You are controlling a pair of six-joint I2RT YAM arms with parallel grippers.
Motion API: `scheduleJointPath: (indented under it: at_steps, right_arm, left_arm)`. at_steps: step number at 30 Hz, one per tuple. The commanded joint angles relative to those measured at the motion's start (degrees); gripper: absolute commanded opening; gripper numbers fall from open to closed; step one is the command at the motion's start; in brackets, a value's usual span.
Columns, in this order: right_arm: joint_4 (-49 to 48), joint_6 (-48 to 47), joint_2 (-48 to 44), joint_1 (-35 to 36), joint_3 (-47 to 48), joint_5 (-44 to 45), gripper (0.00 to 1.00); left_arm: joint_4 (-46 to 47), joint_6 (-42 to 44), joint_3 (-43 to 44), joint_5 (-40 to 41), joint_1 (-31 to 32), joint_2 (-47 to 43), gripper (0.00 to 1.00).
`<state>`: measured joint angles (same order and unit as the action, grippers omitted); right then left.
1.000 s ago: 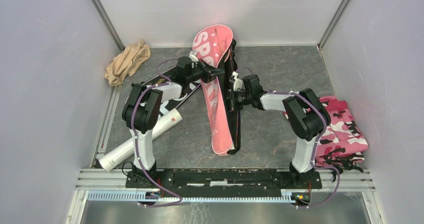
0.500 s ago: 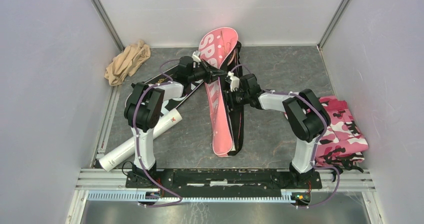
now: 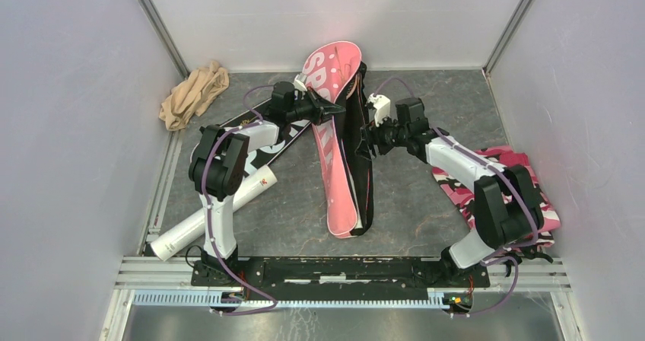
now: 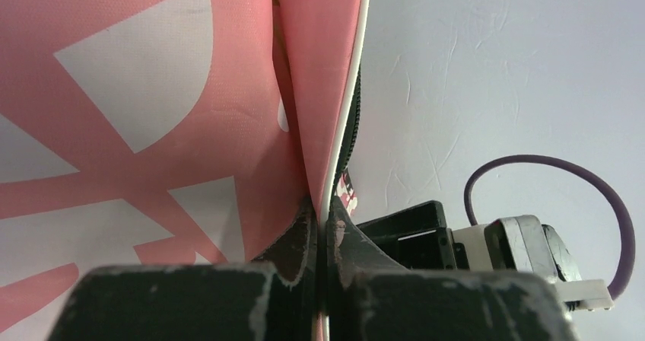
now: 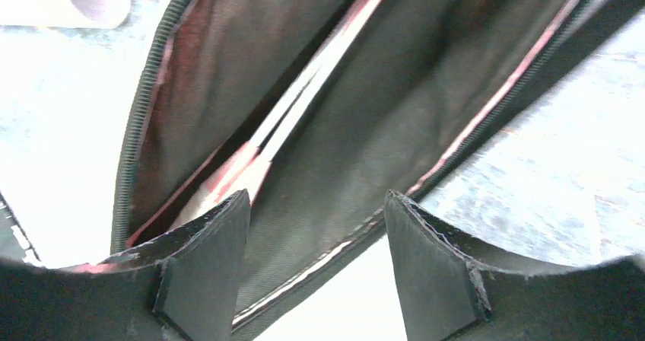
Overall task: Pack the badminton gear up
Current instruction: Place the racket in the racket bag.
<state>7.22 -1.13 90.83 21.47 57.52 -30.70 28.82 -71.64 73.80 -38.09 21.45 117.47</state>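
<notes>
A pink racket bag [image 3: 335, 181] lettered SPORT lies down the middle of the table, its black inside [image 3: 363, 181] showing along the right. My left gripper [image 3: 338, 110] is shut on the white-piped edge of the pink flap [image 4: 152, 90], and its fingertips [image 4: 321, 211] hold the flap lifted. My right gripper [image 3: 370, 138] is open just right of the bag's mouth, holding nothing. In the right wrist view its jaws [image 5: 316, 204] frame the dark lining [image 5: 395, 105], where a thin pink and white racket part [image 5: 304, 105] lies. A long white tube [image 3: 213, 211] rests at the left.
A second black bag [image 3: 268, 152] with white lettering lies under my left arm. A beige cloth [image 3: 194, 94] is bunched in the back left corner. A pink camouflage cloth [image 3: 525, 196] sits by the right wall beneath my right arm.
My right gripper has opened, let go of the bag's black side and drawn back to the right, its elbow swinging out over the camouflage cloth. My left gripper still holds the pink flap.
</notes>
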Motion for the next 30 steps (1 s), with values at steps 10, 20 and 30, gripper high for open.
scheduleJointPath:
  at_steps: [10,20,30]
  right_arm:
    - [1.48,-4.47,9.94,-3.13,9.54,9.70,0.68]
    - [-0.26,-2.75,17.97,-3.68,13.80,3.34,0.44]
    - [4.98,-3.14,4.57,-7.91,11.36,2.74,0.00]
  left_arm:
    - [4.16,1.85,3.03,-3.48,-0.25,-5.86,0.02]
    - [5.45,1.64,1.87,-4.41,-0.18,-6.82,0.02]
    - [-10.83,17.62,8.76,-2.63,-0.12,-8.23,0.02]
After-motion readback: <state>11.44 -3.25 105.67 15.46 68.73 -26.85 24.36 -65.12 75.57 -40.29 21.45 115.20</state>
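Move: The right zipper edge of the racket bag, at the spot it will be gripped, lies about 6 cm ahead of the open right hand, 2 cm to its right and 7 cm below. The racket handles, inside the bag, are some 13 cm back, 3 cm left and 9 cm down. The pink flap's edge, still pinched by the left hand, is roughly 9 cm ahead, 6 cm left and 4 cm above. From the left hand, the zipper edge lies about 8 cm right, 3 cm back and 11 cm below. Down and forward, about 7 cm and 6 cm, the right hand reaches with open fingers to the bag's right zipper edge, easing a little right early on, then shuts and pinches it. It then lifts the edge some 2 cm and starts drawing it right. The left hand keeps its pinch on the pink flap's edge and rises slightly. ##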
